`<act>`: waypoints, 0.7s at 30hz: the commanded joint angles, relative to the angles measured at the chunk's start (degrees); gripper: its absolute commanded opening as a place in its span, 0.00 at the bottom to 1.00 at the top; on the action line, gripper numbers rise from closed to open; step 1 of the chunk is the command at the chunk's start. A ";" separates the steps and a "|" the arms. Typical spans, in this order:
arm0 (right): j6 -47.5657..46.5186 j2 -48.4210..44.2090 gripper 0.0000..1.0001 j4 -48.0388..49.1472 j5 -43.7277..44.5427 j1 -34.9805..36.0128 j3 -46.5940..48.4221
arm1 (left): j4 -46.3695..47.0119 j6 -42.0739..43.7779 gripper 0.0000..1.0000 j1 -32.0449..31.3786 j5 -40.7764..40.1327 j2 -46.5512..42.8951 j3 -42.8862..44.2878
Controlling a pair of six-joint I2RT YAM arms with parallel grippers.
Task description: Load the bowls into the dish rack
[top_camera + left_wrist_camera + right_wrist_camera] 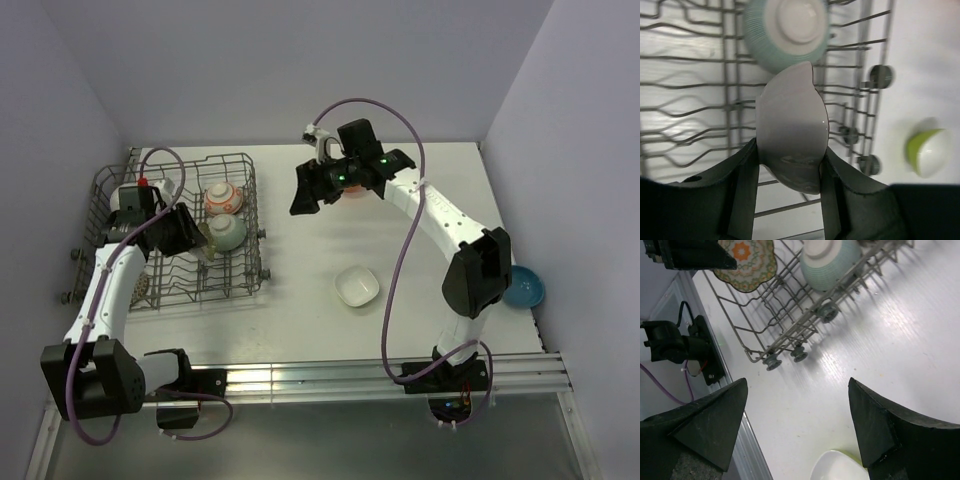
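The grey wire dish rack (120, 195) stands at the left of the table. Over its right half, my left gripper (790, 150) is shut on the rim of a white bowl (792, 115), held on edge above the tines. Just beyond it a pale green bowl (785, 30) rests upside down in the rack, and a red-orange patterned bowl (222, 197) sits behind that. A scalloped multicolour bowl (747, 262) leans at the rack's near left. My right gripper (796, 390) hangs open and empty above the table's middle, with a white bowl (840, 467) below it.
A blue bowl (522, 286) lies at the table's right edge beside the right arm. The loose white bowl (357, 286) on the table shows a yellow-green outside (926, 152). The rack's small wheels (799, 354) face the table's middle.
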 commanded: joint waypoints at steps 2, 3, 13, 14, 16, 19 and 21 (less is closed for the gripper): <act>-0.99 -5.13 0.88 -0.79 0.30 -3.07 -1.29 | -3.89 7.70 0.00 -1.83 -12.83 0.41 2.49; -0.99 -5.48 0.89 -0.79 0.30 -3.43 -1.56 | -3.80 8.23 0.00 -2.79 -15.54 0.24 1.97; -0.99 -7.07 0.89 -0.88 0.74 -5.63 -4.28 | -4.59 8.33 0.00 -16.32 -33.03 2.59 1.34; -0.99 -7.24 0.89 -0.88 0.83 -5.71 -4.46 | -4.85 7.63 0.00 -17.81 -34.89 3.48 1.52; -0.99 -7.42 0.90 -0.96 1.00 -5.89 -4.81 | -4.86 7.36 0.00 -19.31 -39.62 5.50 1.52; -2.84 -7.59 0.90 -1.40 1.18 -6.24 -4.99 | -4.33 7.27 0.00 -22.30 -43.42 7.17 1.17; -3.10 -7.68 0.90 -1.67 1.36 -6.50 -5.07 | -4.50 7.27 0.00 -23.88 -44.83 7.79 1.34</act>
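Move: The left hand, holding the flower-rimmed bowl, has its free near slots roughly 4 cm back and 10 cm below. The green bowl sits about 4 cm ahead and 4 cm right of the hand, the orange bowl some 7 cm beyond that. From the empty right hand, the white square bowl lies about 12 cm back, 10 cm right and 20 cm below. Left hand lowers its bowl 5 cm towards the near slots, rolling left-side-up 40 degrees; right hand draws right. ##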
